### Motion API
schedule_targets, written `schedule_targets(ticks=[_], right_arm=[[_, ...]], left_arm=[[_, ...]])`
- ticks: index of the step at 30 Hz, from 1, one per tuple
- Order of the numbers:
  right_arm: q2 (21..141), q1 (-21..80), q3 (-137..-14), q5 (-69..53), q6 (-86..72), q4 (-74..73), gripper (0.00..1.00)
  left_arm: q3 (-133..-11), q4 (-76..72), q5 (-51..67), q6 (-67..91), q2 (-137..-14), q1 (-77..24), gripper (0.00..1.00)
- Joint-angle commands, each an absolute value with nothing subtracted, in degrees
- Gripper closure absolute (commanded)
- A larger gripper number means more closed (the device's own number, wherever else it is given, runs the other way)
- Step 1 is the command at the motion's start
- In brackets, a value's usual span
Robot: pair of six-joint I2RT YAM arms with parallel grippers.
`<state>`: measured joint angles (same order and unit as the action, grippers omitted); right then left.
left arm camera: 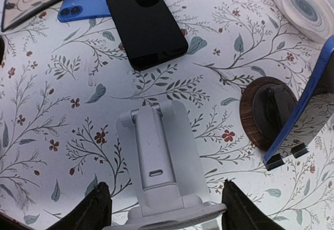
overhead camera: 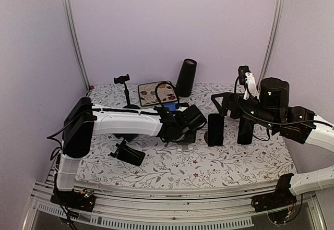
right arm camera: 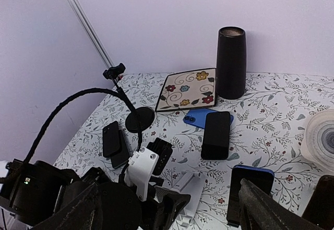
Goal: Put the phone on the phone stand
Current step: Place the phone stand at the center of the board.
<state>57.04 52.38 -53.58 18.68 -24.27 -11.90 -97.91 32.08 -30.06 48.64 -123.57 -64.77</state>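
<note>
My left gripper (left arm camera: 164, 209) (overhead camera: 182, 128) reaches to the table's middle, its fingers pressed on both sides of the wide top plate of a white phone stand (left arm camera: 156, 152) (right arm camera: 189, 188). A black phone (left arm camera: 146, 24) (right arm camera: 216, 134) lies flat beyond it, partly over a blue phone (left arm camera: 78, 8). To the right, a blue-edged phone (overhead camera: 215, 129) (left arm camera: 313, 105) (right arm camera: 249, 188) stands upright on a stand with a round wooden base (left arm camera: 250, 115). My right gripper (right arm camera: 172, 209) (overhead camera: 233, 116) hangs wide open beside that upright phone and grips nothing.
A tall black cylinder (overhead camera: 186, 77) and a floral tile (overhead camera: 156, 92) stand at the back. A flexible-neck clamp holder (overhead camera: 125, 86) stands back left. Two dark phones (right arm camera: 112, 138) lie stacked near the front left. A white tape roll (left arm camera: 302, 5) lies behind the upright phone.
</note>
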Motion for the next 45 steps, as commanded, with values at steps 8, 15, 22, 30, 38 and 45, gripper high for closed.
schedule_targets(ticks=[8,15,22,30,38,45], right_arm=[[54.6,52.2,-52.3,20.1,-23.0,-14.2,0.09],[55.1,52.2,-52.2,19.8,-23.4,-14.4,0.09],[55.4,52.2,-52.1,19.9,-23.5,-14.4,0.09],[56.2,52.2,-52.5,19.6,-23.3,-14.7,0.09],[56.1,52.2,-52.2,19.9,-23.2,-14.8,0.09],[56.4,52.3,-52.6,19.4,-23.0,-14.9,0.09]], left_arm=[[-106.2,36.7,-32.3,45.9,-128.6,-65.6,0.55],[-107.6,37.3,-32.1,44.9,-130.0,-65.6,0.51],[-107.8,37.3,-31.3,44.5,-130.5,-65.6,0.44],[-108.3,37.2,-30.2,44.5,-130.6,-65.6,0.25],[-108.4,37.3,-29.9,44.3,-129.8,-65.6,0.10],[-107.5,36.7,-29.3,44.0,-127.8,-65.7,0.03]])
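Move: The left hand already holds the phone stand by its plate, close above the table; the stand's middle is about 4 cm ahead of it and 5 cm lower. The black phone lies roughly 22 cm ahead, about 1 cm to the right, and the propped-up phone some 6 cm ahead and 14 cm right. From the right hand the phone stand is about 9 cm ahead, 7 cm left and 27 cm below. The left hand eases the held phone stand about 2 cm to the right, towards the propped-up phone, with a shade of forward and roughly 1 cm down onto the table, while the wrist rolls some 5 degrees, left side rising. Then it stays put over the stand and spreads its fingers from about two-thirds to nearly fully open, so that the pads let go of both side edges of the plate. ##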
